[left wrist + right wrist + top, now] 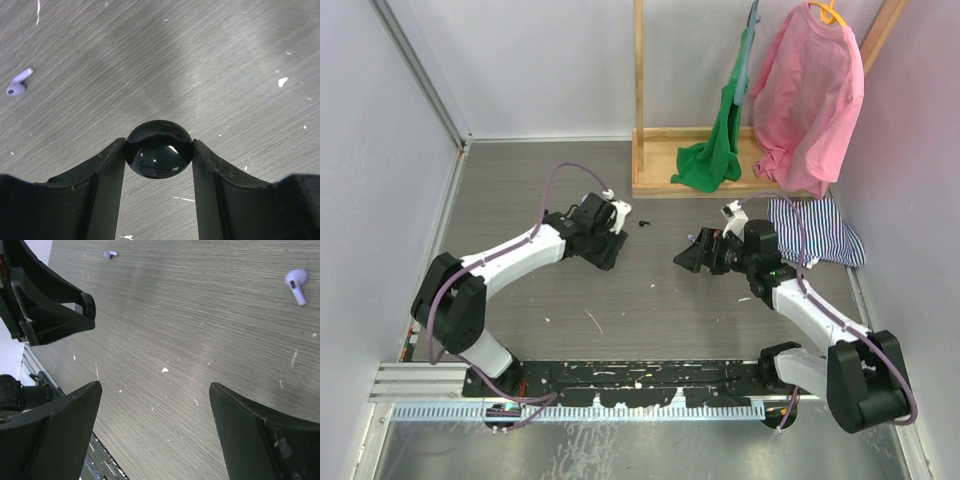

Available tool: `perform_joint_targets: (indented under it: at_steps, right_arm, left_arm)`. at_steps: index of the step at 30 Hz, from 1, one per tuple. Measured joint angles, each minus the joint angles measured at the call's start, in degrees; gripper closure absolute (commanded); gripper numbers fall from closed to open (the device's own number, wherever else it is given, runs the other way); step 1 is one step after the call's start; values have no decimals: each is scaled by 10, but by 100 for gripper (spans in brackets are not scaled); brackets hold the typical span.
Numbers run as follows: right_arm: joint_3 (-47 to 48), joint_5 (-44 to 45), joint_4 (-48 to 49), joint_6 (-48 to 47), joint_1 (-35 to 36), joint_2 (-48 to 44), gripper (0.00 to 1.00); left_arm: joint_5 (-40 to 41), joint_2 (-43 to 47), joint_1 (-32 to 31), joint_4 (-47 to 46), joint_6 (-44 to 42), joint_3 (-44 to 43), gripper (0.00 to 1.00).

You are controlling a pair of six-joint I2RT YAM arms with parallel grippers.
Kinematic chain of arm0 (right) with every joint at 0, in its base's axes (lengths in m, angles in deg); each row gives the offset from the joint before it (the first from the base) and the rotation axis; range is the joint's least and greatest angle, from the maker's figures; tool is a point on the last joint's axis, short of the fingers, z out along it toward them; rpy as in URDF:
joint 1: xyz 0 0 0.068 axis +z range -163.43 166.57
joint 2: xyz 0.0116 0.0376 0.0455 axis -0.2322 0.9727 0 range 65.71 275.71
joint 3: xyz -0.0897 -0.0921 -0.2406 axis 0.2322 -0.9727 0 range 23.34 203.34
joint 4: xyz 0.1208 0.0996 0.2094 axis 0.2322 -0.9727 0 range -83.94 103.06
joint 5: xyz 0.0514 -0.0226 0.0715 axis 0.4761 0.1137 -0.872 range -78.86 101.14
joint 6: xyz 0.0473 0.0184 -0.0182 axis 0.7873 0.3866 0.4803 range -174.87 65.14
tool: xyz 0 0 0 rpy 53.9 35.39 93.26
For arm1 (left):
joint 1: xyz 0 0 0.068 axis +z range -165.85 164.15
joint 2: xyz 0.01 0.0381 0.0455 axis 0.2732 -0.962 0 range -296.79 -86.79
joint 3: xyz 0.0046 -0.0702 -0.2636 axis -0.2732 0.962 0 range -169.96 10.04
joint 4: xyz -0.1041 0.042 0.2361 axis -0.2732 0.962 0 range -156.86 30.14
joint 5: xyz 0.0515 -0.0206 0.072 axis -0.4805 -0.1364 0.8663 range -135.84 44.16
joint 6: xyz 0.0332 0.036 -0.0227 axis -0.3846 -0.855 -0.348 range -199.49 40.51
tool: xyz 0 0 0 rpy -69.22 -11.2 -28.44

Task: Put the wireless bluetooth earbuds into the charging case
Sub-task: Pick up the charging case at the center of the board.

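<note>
My left gripper (159, 150) is shut on the charging case (159, 149), a glossy black round puck pinched between the two fingertips a little above the table. One lilac earbud (17, 85) lies on the table at the far left of the left wrist view. My right gripper (154, 387) is open, with only bare table between its fingers. The right wrist view shows one lilac earbud (296, 284) at the upper right and another (110, 254) far off at the top. From above, the left gripper (610, 238) and right gripper (688, 257) face each other, with a tiny dark piece (645, 222) just beyond them.
A wooden rack (655, 175) at the back carries a green cloth (715, 150) and a pink shirt (808, 95). A striped cloth (820, 238) lies beside the right arm. Walls close in the left and right sides. A metal rail (620, 385) runs along the near edge.
</note>
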Motion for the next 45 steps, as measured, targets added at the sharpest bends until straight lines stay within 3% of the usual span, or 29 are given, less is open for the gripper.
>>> perform_joint_targets:
  at_steps: [7,14,23,32,45]
  right_arm:
    - [17,-35,43,9,7,64,7]
    - [27,-75,91,28,19,113,9]
    - [52,-109,152,58,89,146,12]
    - [76,-113,166,62,155,159,23]
    - [93,-99,154,51,193,187,43]
  left_arm:
    - [-6,31,-57,-49,-93,32,59]
    - [-38,99,-98,-105,-189,96,52]
    - [-121,202,-111,-183,-293,178,54]
    - [-143,210,-133,-195,-336,180,54]
    - [-143,193,-149,-193,-345,170,54]
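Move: The black charging case is already in my left fingers. My open right gripper, where I'm taking the case, is about 22 cm to the left hand's right, 3 cm back and slightly higher. From the left hand, the black earbud is roughly 12 cm ahead and 8 cm right, and the left purple earbud 9 cm ahead and 10 cm left, both 8 cm below. From my right hand, the case is some 22 cm left, 3 cm ahead and 3 cm lower; the right purple earbud is 12 cm ahead, 1 cm left and 12 cm below. I bring both hands together in mid-air. My left keeps its pinch on the case, going about 8 cm back and as far right while rising 5 cm, swinging clockwise some 50 degrees and tipping its fingers up. My right sweeps 13 cm left and a little back, turning counter-clockwise, and its wide fingers start narrowing around the case near the end. ##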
